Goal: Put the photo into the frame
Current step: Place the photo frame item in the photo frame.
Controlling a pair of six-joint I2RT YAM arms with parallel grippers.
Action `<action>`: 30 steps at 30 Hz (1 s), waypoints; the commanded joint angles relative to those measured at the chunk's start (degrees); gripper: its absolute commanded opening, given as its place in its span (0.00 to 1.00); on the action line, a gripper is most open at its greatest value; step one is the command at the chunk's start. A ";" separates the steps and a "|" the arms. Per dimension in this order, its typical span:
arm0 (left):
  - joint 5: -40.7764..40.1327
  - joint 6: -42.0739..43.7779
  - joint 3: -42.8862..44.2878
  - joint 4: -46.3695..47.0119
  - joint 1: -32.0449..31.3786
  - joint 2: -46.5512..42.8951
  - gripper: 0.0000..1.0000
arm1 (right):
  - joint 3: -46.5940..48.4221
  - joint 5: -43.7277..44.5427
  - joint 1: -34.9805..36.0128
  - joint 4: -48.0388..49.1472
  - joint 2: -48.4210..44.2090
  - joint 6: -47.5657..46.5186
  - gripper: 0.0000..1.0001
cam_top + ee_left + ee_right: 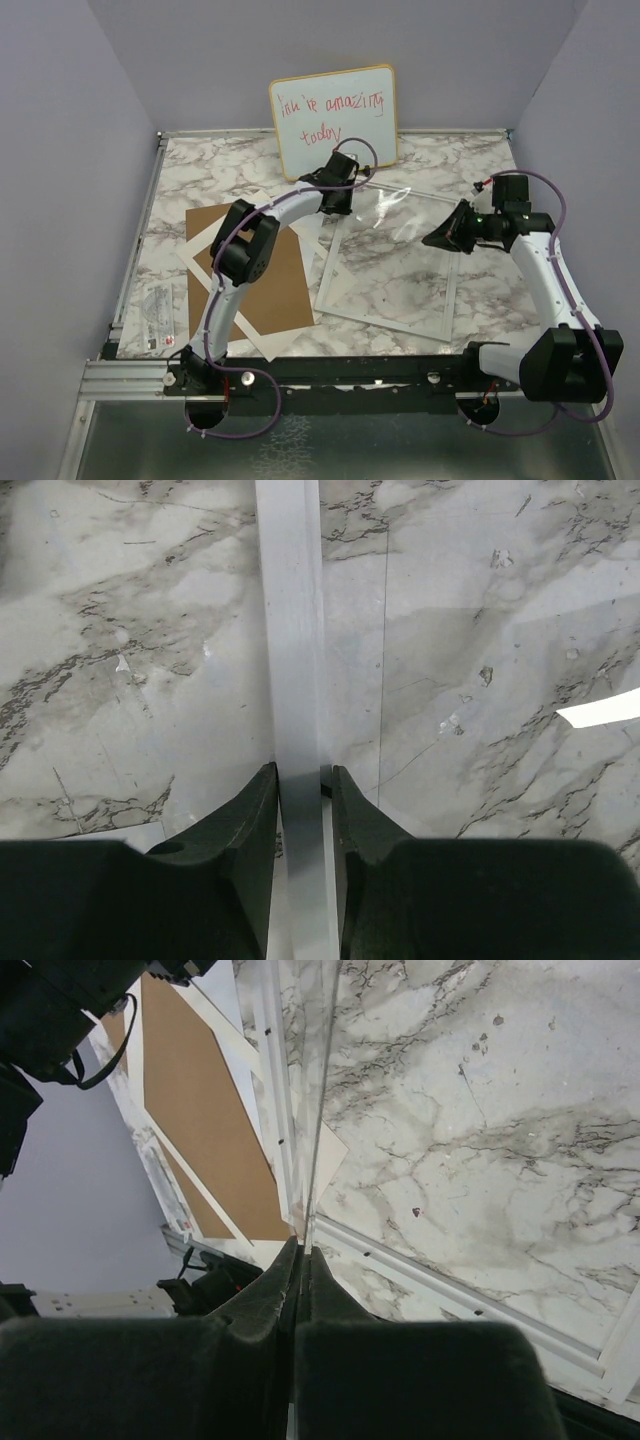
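Observation:
The frame (385,318) lies flat mid-table, a thin white rim around marble that shows through. My left gripper (350,200) is at its far left corner. In the left wrist view, the left gripper (300,770) is shut on the white rim (290,630), which runs straight up between the fingers. My right gripper (432,240) is shut on the edge of a clear pane (400,215) held tilted above the frame. In the right wrist view, that pane (325,1080) shows edge-on above the shut right gripper (303,1245), with the rim (450,1295) below. I cannot make out the photo.
A brown backing board (285,290) lies left of the frame under a white mat (262,345). A whiteboard (330,115) with red writing leans on the back wall. A small greyish sheet (155,315) with a red mark sits at the near left corner.

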 commanded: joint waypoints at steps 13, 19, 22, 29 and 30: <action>19.99 -9.46 -4.00 0.89 5.41 -0.49 0.00 | -2.18 -0.42 0.15 2.67 -0.58 -0.26 0.01; 24.60 -12.59 -8.82 7.44 7.76 -2.82 0.53 | -2.75 -0.38 0.19 3.00 -1.10 0.09 0.01; 24.05 -10.84 -9.00 6.91 7.62 -3.01 0.61 | -3.07 -0.05 0.15 2.84 -1.44 0.10 0.01; 13.81 -3.04 -8.86 1.96 4.12 -4.04 0.67 | -1.34 2.31 0.15 0.62 -1.64 -0.57 0.01; 11.67 -2.01 -8.77 1.13 3.36 -4.00 0.67 | -0.94 2.71 0.17 0.18 -1.66 -0.81 0.01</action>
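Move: The left hand has the frame's left bar right between its fingertips; the frame's middle lies about 12 cm back and 14 cm to its right, the brown board some 18 cm back and 22 cm left, and the whiteboard stands about 10 cm straight ahead. The right hand, holding the clear sheet by its raised edge, has the frame's middle about 4 cm ahead, 10 cm left and 15 cm below; the frame's right bar is level with it, 5 cm to the right. The left fingers end their pinch on the frame's left bar, opening wide on either side of it, while the wrist rolls some 20 degrees so the fingertips point more to the right and the hand lifts about 1.5 cm. The right hand keeps its pinch on the clear sheet and eases it straight down about 1 cm towards the frame. ##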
